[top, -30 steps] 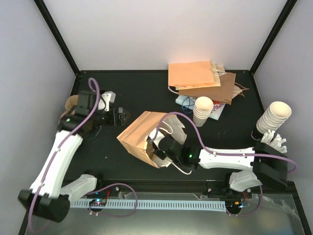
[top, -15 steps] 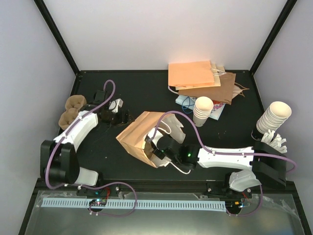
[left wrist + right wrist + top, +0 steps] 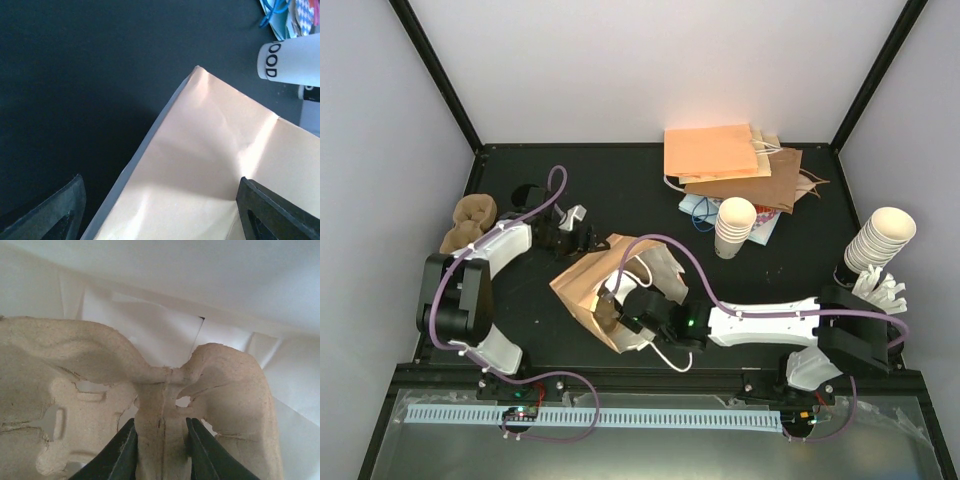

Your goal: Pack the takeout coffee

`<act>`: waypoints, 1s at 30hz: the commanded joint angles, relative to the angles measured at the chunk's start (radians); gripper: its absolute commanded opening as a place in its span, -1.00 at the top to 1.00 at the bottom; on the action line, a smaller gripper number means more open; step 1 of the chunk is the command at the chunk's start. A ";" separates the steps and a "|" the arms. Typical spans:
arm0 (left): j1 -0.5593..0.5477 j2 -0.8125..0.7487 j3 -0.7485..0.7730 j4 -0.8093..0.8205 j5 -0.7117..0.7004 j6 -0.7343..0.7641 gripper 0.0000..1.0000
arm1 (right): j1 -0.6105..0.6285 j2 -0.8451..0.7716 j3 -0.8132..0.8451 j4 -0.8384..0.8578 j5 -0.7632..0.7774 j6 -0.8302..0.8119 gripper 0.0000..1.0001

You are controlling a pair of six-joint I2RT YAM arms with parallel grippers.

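A tan paper bag [image 3: 582,285] lies on its side mid-table, mouth toward the near right. My right gripper [image 3: 632,318] is inside that mouth. In the right wrist view it [image 3: 161,450] is shut on the centre post of a brown moulded-pulp cup carrier [image 3: 75,355], with the bag's white lining behind it. My left gripper [image 3: 580,238] hovers at the bag's far corner. In the left wrist view it [image 3: 160,215] is open, a finger [image 3: 55,215] on each side of the bag's panel [image 3: 200,165]. No takeout coffee shows in any view.
More pulp carriers [image 3: 470,222] sit at the far left edge. One stack of lidless white cups [image 3: 735,228] stands behind the bag, another [image 3: 878,240] at the right edge. Flat paper bags [image 3: 720,158] are piled at the back.
My left arm has swung in from the left, and its gripper now sits over the bag's far corner. The right gripper has pushed the carrier deeper, nudging the bag leftward.
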 commanded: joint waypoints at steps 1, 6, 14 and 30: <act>-0.020 0.029 -0.005 0.056 0.137 0.013 -0.70 | 0.019 0.026 0.047 -0.008 0.055 -0.003 0.45; -0.039 0.032 -0.012 0.065 0.171 0.015 -0.68 | 0.022 0.043 0.066 -0.030 0.080 0.003 0.38; -0.055 0.018 -0.010 0.048 0.186 0.031 -0.67 | 0.021 0.070 0.074 -0.093 0.121 0.059 0.31; -0.070 0.022 -0.006 0.039 0.171 0.039 -0.65 | 0.023 0.032 0.093 -0.234 -0.032 0.165 -0.34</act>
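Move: The carrier is already in the bag and pinched at its middle ridge by the right hand, its centre about 1 cm ahead, left of and below the hand point. The bag's middle is some 3 cm ahead of that hand and 3 cm lower; the paper cup stack is about 14 cm ahead, 20 cm right and 7 cm lower. From the left hand the bag's middle is roughly 8 cm back, 6 cm right and 2 cm below. Letting go of the carrier's ridge inside the bag, the right fingers spread from about a quarter to two-thirds open, while the hand barely shifts at first, then sinks some 2 cm, easing slightly right and back. The left hand, fingers still wide and against the bag's outer wall, pushes about 3 cm to the right with a slight draw back, turning a few degrees clockwise. ##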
